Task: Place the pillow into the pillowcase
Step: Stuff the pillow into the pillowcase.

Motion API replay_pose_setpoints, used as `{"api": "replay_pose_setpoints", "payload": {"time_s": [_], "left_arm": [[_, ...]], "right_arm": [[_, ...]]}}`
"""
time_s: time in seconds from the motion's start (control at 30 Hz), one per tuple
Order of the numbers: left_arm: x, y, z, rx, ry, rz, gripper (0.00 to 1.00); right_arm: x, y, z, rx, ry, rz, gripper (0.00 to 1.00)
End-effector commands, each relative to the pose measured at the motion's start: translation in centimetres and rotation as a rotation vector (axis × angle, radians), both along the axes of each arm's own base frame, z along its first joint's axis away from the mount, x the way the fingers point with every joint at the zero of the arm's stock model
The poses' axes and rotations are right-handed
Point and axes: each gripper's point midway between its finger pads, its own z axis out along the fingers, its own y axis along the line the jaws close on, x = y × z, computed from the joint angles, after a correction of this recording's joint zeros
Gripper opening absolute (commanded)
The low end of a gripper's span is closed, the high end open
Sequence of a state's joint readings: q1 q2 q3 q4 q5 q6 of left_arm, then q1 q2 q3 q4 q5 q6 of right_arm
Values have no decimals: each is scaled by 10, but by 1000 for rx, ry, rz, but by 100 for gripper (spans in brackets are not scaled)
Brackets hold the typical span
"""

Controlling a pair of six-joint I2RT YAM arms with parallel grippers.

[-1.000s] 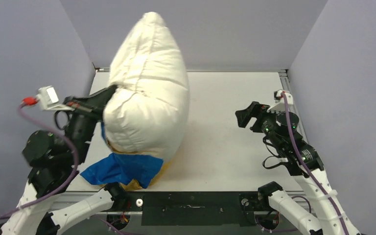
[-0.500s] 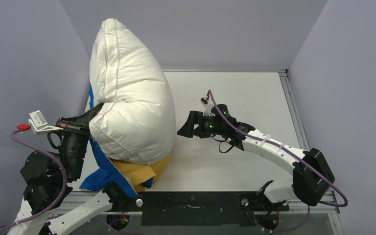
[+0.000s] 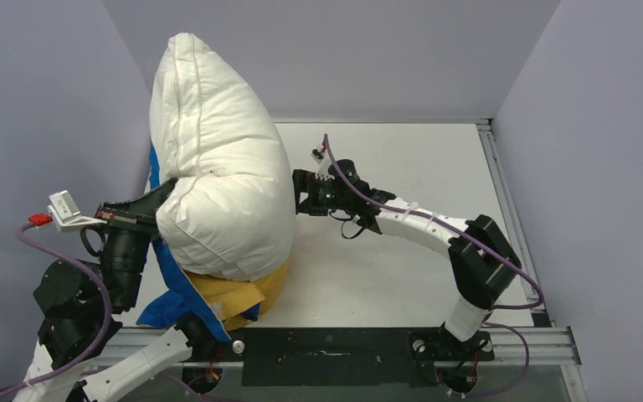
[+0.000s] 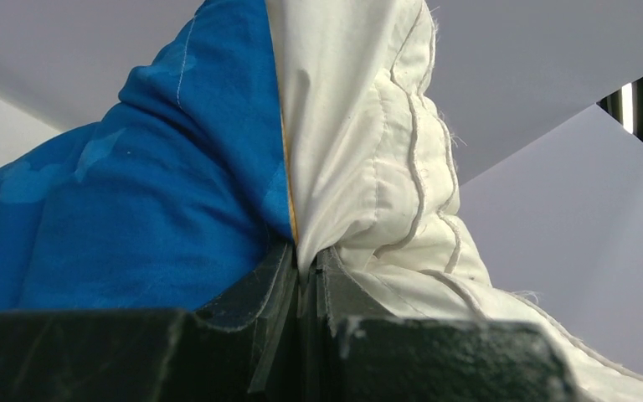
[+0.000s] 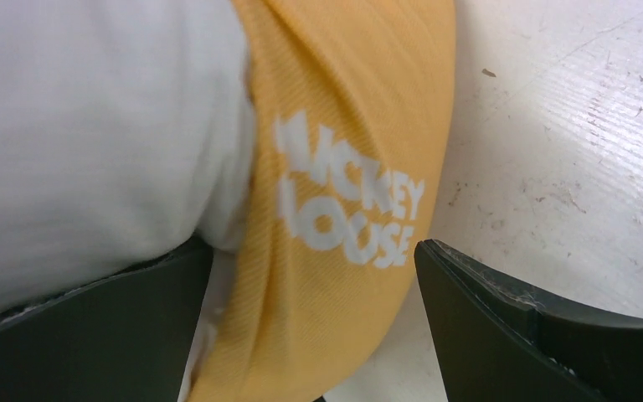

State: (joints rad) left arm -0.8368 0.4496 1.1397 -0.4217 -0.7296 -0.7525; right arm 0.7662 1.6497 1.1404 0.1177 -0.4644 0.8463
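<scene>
The off-white pillow [image 3: 218, 184] stands on end at the table's left, its top leaning toward the back left wall. The pillowcase [image 3: 226, 295] wraps only its bottom end, orange in front and blue to the left. My left gripper [image 3: 152, 207] reaches in from the left, its tips hidden under the pillow. In the left wrist view the left gripper [image 4: 306, 260] is shut on a fold of pillow [image 4: 360, 126], with blue pillowcase [image 4: 134, 209] lying against one finger. My right gripper [image 5: 314, 276] is open, and orange pillowcase [image 5: 343, 126] with white lettering bulges between its fingers [image 5: 536, 335]; the pillow [image 5: 92, 126] is on the left.
The right arm stretches across the white table [image 3: 402, 276], the right gripper [image 3: 299, 191] pressed against the pillow's right side. Grey-violet walls close in on the left, back and right. A black rail [image 3: 326, 343] runs along the near edge.
The pillow swung left and a little lower in the left gripper's hold. The right arm reached from the far right across to the pillow's side, and its jaws widened slightly.
</scene>
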Motion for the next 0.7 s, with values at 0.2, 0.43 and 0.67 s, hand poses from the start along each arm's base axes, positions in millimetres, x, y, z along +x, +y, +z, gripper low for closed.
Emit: {"api": "replay_pose_setpoints", "payload": {"time_s": [0.2,0.43,0.67], "left_arm": [[0,-11,-25,121,86,-46,0],[0,-12,-31,123,95,-50,0],[11,-28,-44,153,137,-66,0]], "right_arm": [[-1,45,-45,-144,-35,107,32],[28,-10,51,-258,-312,-93,5],[21,-70,211,-155,-615,-237,5]]}}
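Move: Just past the right fingertips is the yellow edge of the pillowcase, about 4 cm left and 5 cm below, level fore and aft. The pillow's bulging middle sits roughly 9 cm left of the right hand and 12 cm above it, neither ahead nor back; the case's loose flap is some 17 cm back, 6 cm left and 15 cm below. From the left hand, that yellow edge lies about 7 cm ahead, 12 cm right and 30 cm lower. Reaching left and down about 5 cm beside the pillow, the right hand shuts its wide-open fingers on the yellow edge and pinches it, then draws right and up some 6 cm each way, fingertips tipping about 20 degrees further down. The left hand stays nearly still, keeping its pinch on pillow and case together. ##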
